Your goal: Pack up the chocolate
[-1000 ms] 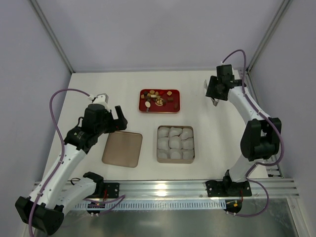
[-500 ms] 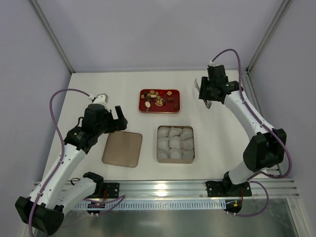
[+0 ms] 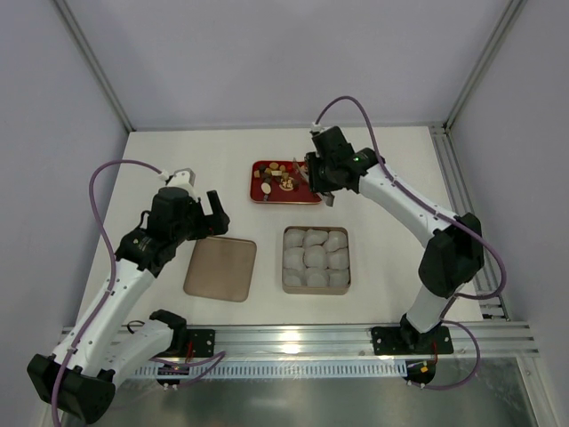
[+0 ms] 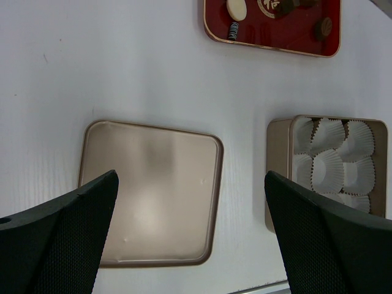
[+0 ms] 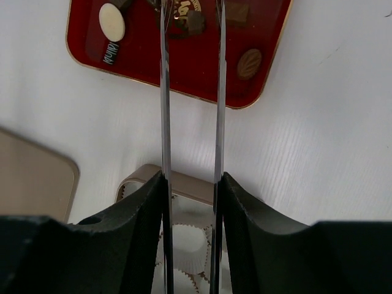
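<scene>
The chocolate [image 3: 286,181] lies as several small sweets in a red tray [image 3: 313,197] at the back middle; it also shows in the right wrist view [image 5: 196,21] and the left wrist view [image 4: 275,9]. My right gripper [image 3: 324,182] is over the tray's right part, shut on thin metal tweezers [image 5: 164,92]. Their two blades stand apart, with the tips over the sweets and nothing between them. My left gripper [image 3: 213,218] is open and empty, hovering over a flat tan lid [image 4: 150,193].
A tan square box [image 3: 316,229] filled with white paper cups [image 3: 315,258] sits in front of the red tray. The tan lid [image 3: 220,269] lies to its left. The enclosure walls stand at the back and sides.
My right arm has swung left from the far right of the table to over the red tray. The left arm has not moved.
</scene>
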Controlling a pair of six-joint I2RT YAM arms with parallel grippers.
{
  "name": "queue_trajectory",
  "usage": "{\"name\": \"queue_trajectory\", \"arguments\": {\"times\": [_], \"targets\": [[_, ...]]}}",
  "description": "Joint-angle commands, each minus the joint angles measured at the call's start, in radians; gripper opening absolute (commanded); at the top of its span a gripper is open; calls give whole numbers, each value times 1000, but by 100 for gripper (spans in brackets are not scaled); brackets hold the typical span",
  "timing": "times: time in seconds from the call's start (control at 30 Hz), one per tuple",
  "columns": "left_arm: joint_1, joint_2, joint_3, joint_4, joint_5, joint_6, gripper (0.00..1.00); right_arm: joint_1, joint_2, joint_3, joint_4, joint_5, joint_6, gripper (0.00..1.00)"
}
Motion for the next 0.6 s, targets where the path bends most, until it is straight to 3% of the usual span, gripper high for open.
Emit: {"name": "queue_trajectory", "arguments": {"times": [0.0, 0.57], "targets": [[3, -16, -1, 23, -3, -5, 100, 35, 51, 69, -1, 15, 13, 43], [3, -13, -1, 20, -4, -7, 100, 66, 166, 86, 2, 23, 2, 38]]}}
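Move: Held forward of the right hand, the tongs are going for the brown square chocolate beside the gold emblem in the red tray, about 5 cm ahead, 5 cm left and 7 cm below that hand. A second brown square lies 3 cm to its right and 1 cm farther out; the shell-shaped chocolate is 5 cm right and 2 cm nearer. The white oval lies 7 cm left of it and 1 cm nearer. From the left hand the brown square is about 13 cm ahead and 18 cm right. Keeping its pinch on the metal tongs, the right hand sinks about 5.5 cm, swinging some 2.5 cm left early on and then going almost straight down, so the tips descend into the red tray around the brown square by the emblem. The wrist tips slightly down, about 5 degrees, and the fingers squeeze the tongs a little narrower; whether the tips touch the chocolate can't be seen. ##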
